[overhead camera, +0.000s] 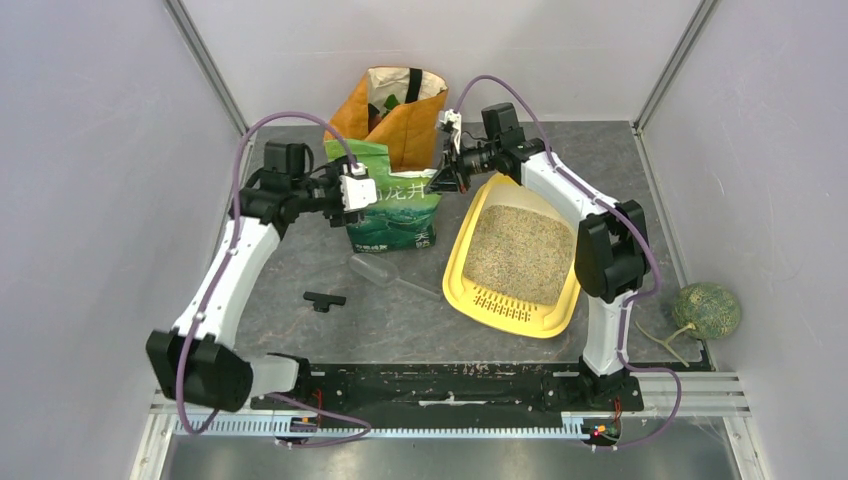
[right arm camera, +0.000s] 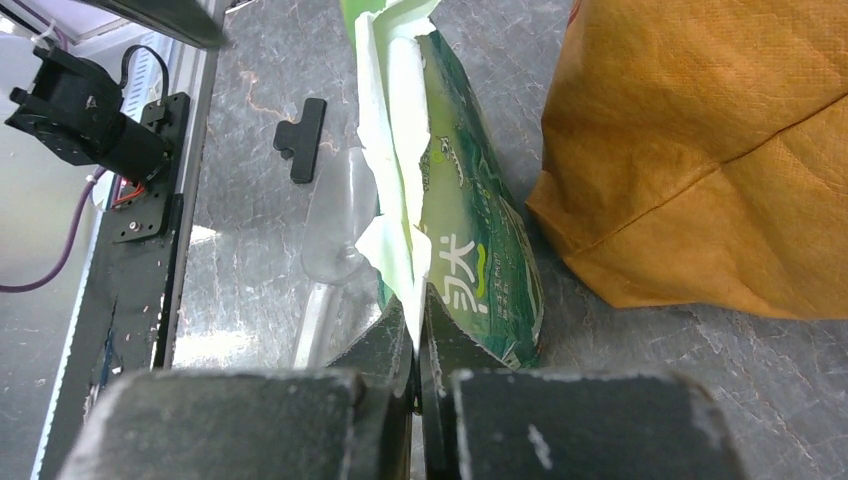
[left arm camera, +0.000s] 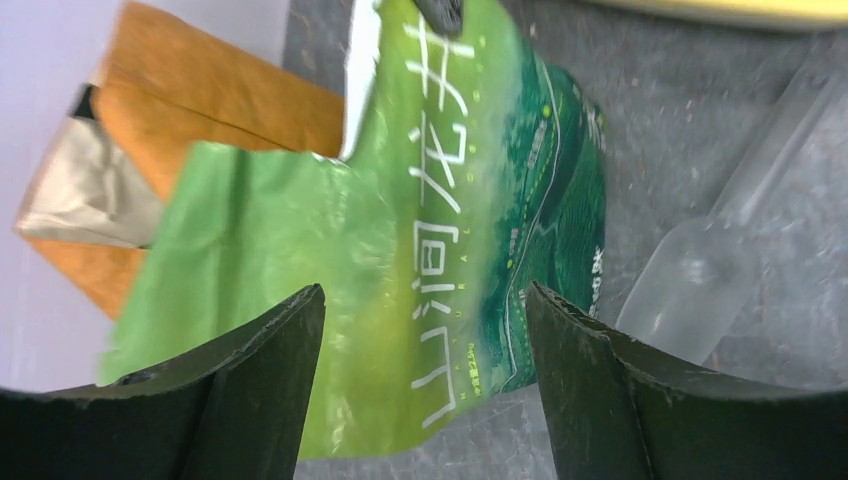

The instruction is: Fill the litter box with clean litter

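Note:
The yellow litter box (overhead camera: 500,308) lies right of centre, and beige clean litter (overhead camera: 520,250) covers its floor. To its left stands the green printed litter bag (overhead camera: 395,205), its top torn open. My right gripper (right arm camera: 417,325) is shut on the bag's white-lined top edge (right arm camera: 400,200); from above, the right gripper (overhead camera: 440,180) sits at the bag's upper right corner. My left gripper (overhead camera: 362,192) is open at the bag's upper left. In the left wrist view the bag (left arm camera: 420,220) fills the gap between the spread fingers (left arm camera: 270,380), and I see no contact.
An orange shopping bag (overhead camera: 400,110) stands right behind the green bag. A clear plastic scoop (overhead camera: 385,275) lies on the table in front of it, with a black clip (overhead camera: 324,300) further left. A green melon (overhead camera: 706,308) rests at the far right edge.

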`<state>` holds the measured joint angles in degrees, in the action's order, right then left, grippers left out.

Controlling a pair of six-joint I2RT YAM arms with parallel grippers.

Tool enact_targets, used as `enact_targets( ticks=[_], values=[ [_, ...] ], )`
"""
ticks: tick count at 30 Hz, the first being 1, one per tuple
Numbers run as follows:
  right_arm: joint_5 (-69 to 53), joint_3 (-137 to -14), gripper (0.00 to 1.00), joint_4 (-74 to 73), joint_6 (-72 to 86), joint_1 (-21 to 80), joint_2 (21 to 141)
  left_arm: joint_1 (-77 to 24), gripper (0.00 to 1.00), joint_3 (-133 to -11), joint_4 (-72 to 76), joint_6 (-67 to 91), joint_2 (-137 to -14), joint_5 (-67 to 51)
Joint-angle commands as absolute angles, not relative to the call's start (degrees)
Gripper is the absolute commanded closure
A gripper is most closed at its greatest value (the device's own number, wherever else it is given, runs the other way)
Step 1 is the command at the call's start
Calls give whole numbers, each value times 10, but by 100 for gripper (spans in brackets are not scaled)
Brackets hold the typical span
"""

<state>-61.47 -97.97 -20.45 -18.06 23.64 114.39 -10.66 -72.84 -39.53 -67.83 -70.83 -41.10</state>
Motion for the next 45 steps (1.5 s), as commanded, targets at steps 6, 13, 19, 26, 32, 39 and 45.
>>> enact_targets(
  ticks=[6, 13, 19, 26, 32, 39, 45],
  values=[
    [-668, -1048, 94, -228, -162, 231, 1168, -102, 21, -743, -343, -813, -813, -376],
    [-695, -1059, 83, -237, -156, 224, 1175, -99, 49, -751, -397, -851, -839, -378],
    [-707, -1065, 65, -242, -135, 209, 1169, -98, 75, -761, -428, -857, -847, -367],
    [-687, -1084, 93, -275, -124, 184, 1184, -89, 96, -764, -443, -862, -847, -371],
    [-637, -1113, 51, -347, -172, 174, 1179, -89, 98, -763, -428, -858, -845, -374],
    [-635, -959, 47, -173, -261, 159, 1029, -88, 98, -800, -460, -846, -863, -398],
    [-631, -864, 49, -85, -360, 213, 976, -85, 98, -796, -461, -850, -861, -411]
  ],
)
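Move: The litter bag's middle lies about 3 cm ahead of the left hand, 5 cm to its right and 17 below, with its top edge in closer reach. The orange tote stands some 19 cm ahead and 5 right, the clear scoop 8 back and 7 right on the table. The right hand still pinches the bag's far-right top edge; the bag's middle lies 10 cm left, 3 back and 10 below, the litter box 15 right and 10 back. The left fingers close from wide open to shut, pinching the bag's top edge after the hand drops about 8 cm and reaches some 4 cm forward onto it, rolling slightly. The right hand first holds nearly still, then lets go of its corner: the fingers part, almost shut, and reopen halfway as it edges forward and right, then draws back while rising, ending about 6 cm right and 6 cm higher, clear of the bag. ##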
